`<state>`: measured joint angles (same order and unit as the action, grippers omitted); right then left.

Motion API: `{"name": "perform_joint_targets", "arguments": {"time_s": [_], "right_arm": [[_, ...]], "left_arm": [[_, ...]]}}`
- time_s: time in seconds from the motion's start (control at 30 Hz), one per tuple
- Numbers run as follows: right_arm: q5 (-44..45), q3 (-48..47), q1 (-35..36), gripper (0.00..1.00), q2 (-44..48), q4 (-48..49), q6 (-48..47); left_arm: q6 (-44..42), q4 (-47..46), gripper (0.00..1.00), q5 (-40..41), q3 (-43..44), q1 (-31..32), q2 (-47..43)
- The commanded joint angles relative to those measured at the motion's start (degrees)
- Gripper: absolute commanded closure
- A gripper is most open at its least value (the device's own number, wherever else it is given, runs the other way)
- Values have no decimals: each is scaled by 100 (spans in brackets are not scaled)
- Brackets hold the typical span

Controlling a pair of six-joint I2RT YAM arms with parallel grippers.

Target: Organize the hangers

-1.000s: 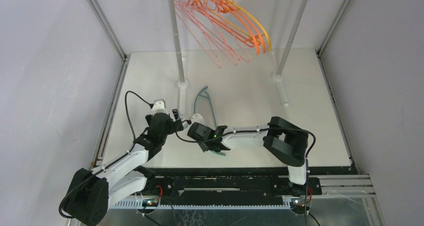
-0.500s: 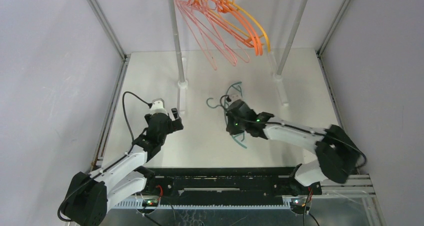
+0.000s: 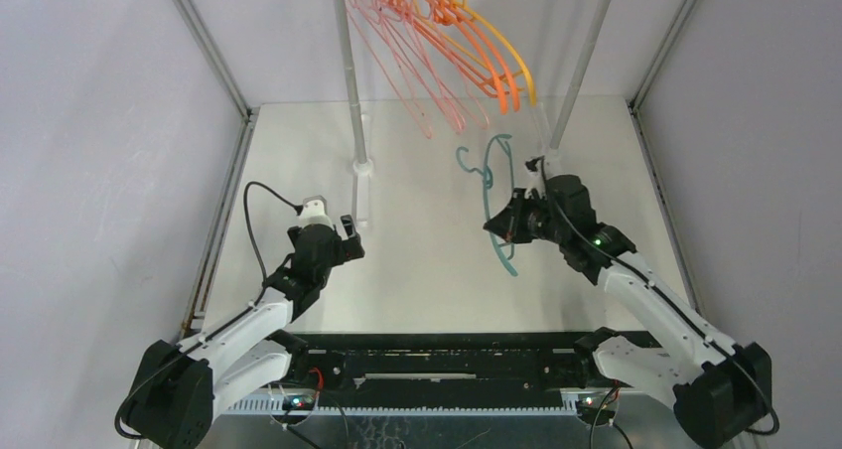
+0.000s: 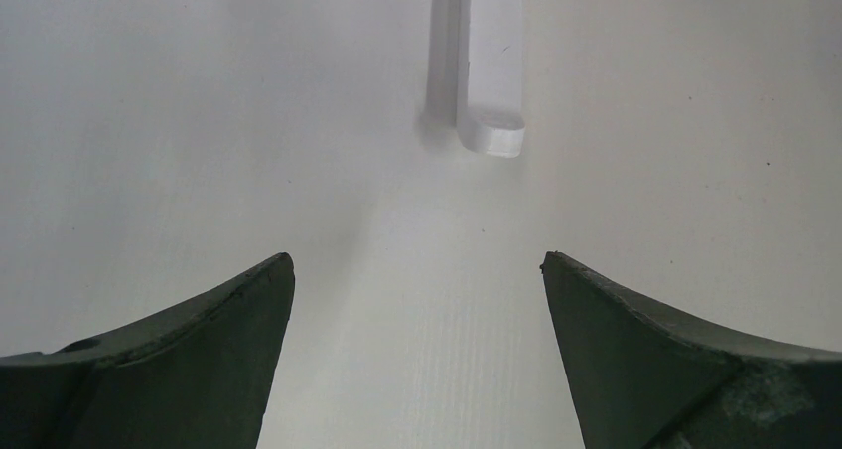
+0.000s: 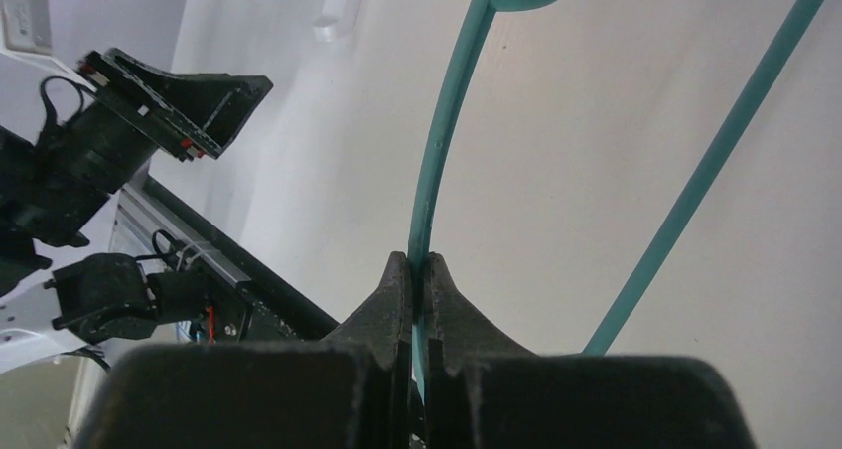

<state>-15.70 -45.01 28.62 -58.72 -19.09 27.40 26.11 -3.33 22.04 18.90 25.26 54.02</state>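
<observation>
My right gripper [image 3: 508,225] [image 5: 417,262] is shut on the teal hanger [image 3: 493,186] [image 5: 452,121], holding it lifted above the table, hook end toward the rack. Thin pink hangers [image 3: 412,67] and thicker orange hangers [image 3: 482,47] hang on the rack's metal bar at the top of the top view. My left gripper [image 3: 350,232] [image 4: 417,260] stands open over bare table, nothing between its fingers, just short of the rack's white left foot [image 4: 491,121].
The rack's white poles [image 3: 350,81] [image 3: 581,67] rise from feet on the table [image 3: 298,151]. Grey walls with metal frame rails close in both sides. A black rail [image 3: 447,345] runs along the near edge.
My right arm has swung from near the middle a little to the right, lifting the teal hanger off the table toward the rack. The left gripper has stayed almost still.
</observation>
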Motion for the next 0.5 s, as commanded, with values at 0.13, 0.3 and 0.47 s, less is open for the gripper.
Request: {"name": "perform_joint_targets", "arguments": {"time_s": [0.13, 0.3, 0.47], "right_arm": [[-1019, -44, -1171, 100, 958, -266, -51], [-1476, -392, -1749, 100, 1315, -697, -107], [-1796, -724, -2143, 100, 1552, -1049, -136]], "left_arm": [[85, -203, 0, -86, 140, -39, 34], [72, -203, 1, -90, 157, -39, 81], [79, -204, 1, -92, 157, -38, 74]]}}
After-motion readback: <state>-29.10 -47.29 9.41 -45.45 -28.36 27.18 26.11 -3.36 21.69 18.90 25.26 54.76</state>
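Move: The teal hanger is already pinched in the right hand. The bare stretch of rail it is bound for lies about 22 cm ahead, 3 cm to the right and some 27 cm above that hand. The hung yellow hanger is roughly 17 cm ahead, 1 cm left and 17 cm up, and the orange hangers are about 4 cm farther left. From the left hand, that stretch lies around 18 cm ahead, 36 cm right and 38 cm up. The teal hanger is carried to the right and up in the still-shut fingers of the right hand, about 6 cm each way, well clear of the table. The rightward sweep slows while the climb towards rail height goes on. The wrist turns some 10 degrees, swinging the fingertips clockwise and tipping them upward. ##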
